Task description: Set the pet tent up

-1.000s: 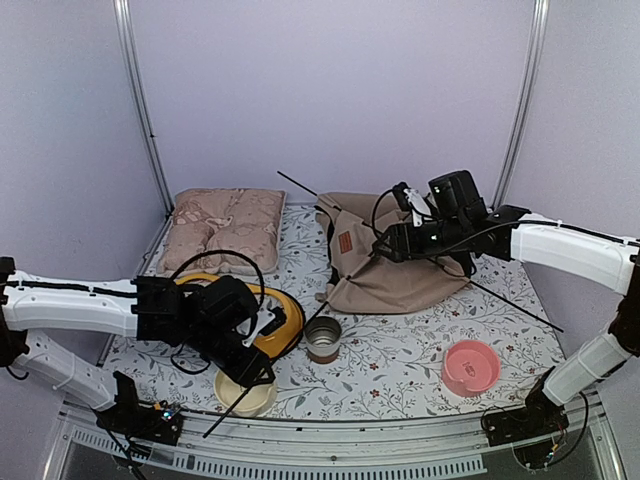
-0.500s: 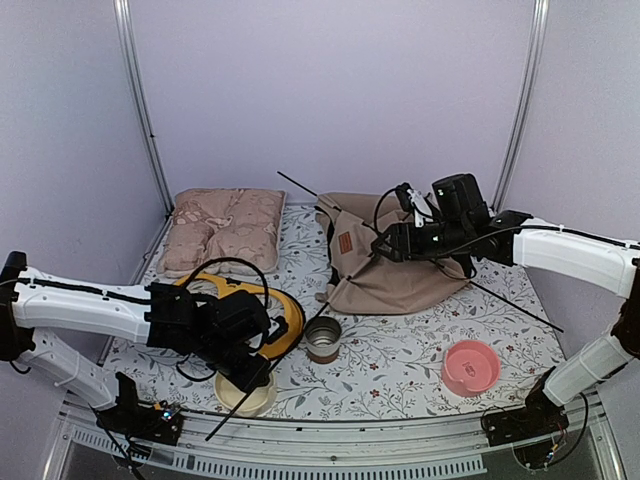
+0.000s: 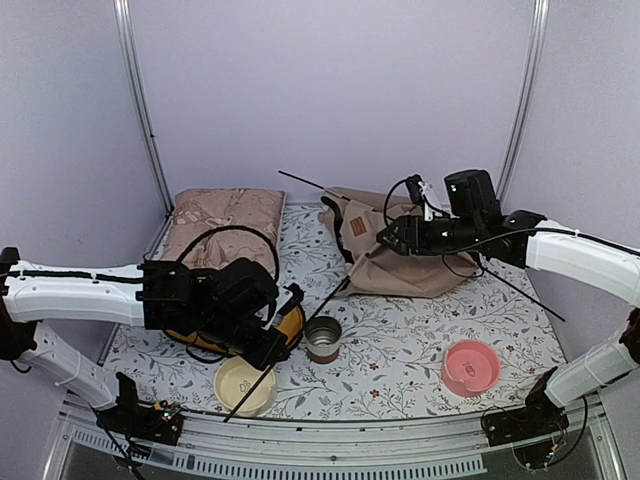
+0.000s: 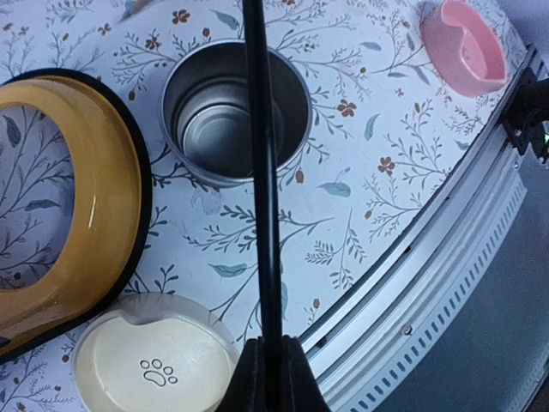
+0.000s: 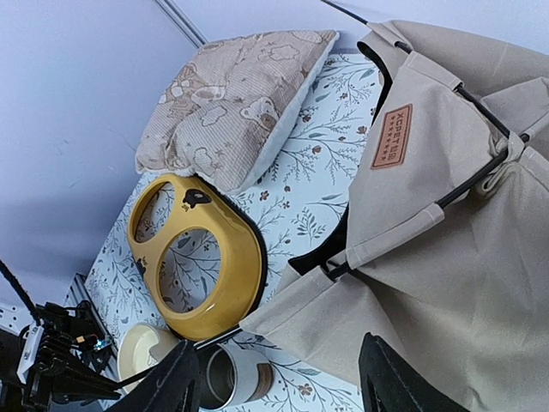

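Observation:
The pet tent (image 3: 405,262) lies slumped at the back right of the table, tan fabric with a brown label (image 5: 393,136) and black poles in its seams. One long black pole (image 3: 300,330) slants from the tent's front corner toward the near edge. My left gripper (image 3: 274,352) is shut on that pole (image 4: 262,172), which runs straight out between its fingertips (image 4: 249,365) above the table. My right gripper (image 3: 385,238) hangs open over the tent's left side. Its fingers (image 5: 167,382) are spread wide over the fabric (image 5: 446,215) with nothing pinched between them.
A steel can (image 3: 322,338) stands right beside the held pole. A yellow bowl holder (image 3: 292,322) sits under my left arm, a cream paw-print bowl (image 3: 243,385) in front of it. A pink bowl (image 3: 470,367) is at front right, a patterned cushion (image 3: 225,215) at back left.
My left gripper has shut on the pole and lifted it toward the can. The tent and its label have shifted back and to the right. My right arm drifted slightly right.

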Motion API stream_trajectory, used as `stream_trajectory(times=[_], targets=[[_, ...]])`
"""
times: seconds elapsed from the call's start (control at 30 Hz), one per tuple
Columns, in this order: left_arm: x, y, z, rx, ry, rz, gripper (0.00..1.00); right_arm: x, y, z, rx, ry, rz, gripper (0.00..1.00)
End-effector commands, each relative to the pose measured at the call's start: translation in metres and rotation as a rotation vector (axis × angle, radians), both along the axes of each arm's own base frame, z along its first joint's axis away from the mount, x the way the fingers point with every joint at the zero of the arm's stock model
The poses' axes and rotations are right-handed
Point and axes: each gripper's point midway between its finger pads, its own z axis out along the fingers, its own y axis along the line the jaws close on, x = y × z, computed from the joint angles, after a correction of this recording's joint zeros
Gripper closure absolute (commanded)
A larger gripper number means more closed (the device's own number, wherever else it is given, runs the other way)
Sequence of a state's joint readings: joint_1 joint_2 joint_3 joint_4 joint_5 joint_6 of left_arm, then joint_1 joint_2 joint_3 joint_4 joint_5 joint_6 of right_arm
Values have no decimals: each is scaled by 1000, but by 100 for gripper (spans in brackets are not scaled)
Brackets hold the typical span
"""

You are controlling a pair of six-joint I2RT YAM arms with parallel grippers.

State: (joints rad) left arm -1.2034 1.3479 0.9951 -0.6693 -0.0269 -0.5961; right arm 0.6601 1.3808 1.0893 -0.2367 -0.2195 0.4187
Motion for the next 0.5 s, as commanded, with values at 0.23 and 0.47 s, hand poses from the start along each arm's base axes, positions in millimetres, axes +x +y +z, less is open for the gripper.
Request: stream_trajectory(times=[0.23, 0.47], targets=[[50, -57, 60, -245, -113, 40, 100, -28, -6, 23, 173, 8, 12, 34], [81, -79, 84, -367, -105, 77, 100, -64, -3, 22, 295, 34, 95, 35]])
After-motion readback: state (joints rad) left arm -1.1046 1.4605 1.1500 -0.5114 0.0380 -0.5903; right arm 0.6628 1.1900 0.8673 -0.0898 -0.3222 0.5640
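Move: The left hand grips the black pole and works towards the tent corner where that pole enters its sleeve, about 22 cm ahead of it, 18 cm to its right and slightly lower. The steel cup stands some 14 cm ahead and 12 cm right, 9 cm below; the cream bowl 5 cm ahead and 7 cm left, 11 cm below. From the right hand the same corner is roughly 2 cm ahead, 6 cm left and 11 cm down, with the tent's middle 15 cm ahead, 8 cm right, 15 cm down. With its fingers still shut on the black pole, the left hand carries it right, forward and up at a quickening pace, about 5 cm each way, past the near side of the steel cup and towards the tent, while the wrist swings the fingertips some 10 degrees outwards to the right. The right hand, fingers staying wide open on nothing, rises a touch and then draws back about 4 cm from the tent's body, rolling some 10 degrees so that its left side lifts, as the sleeve corner comes up in front of it. ##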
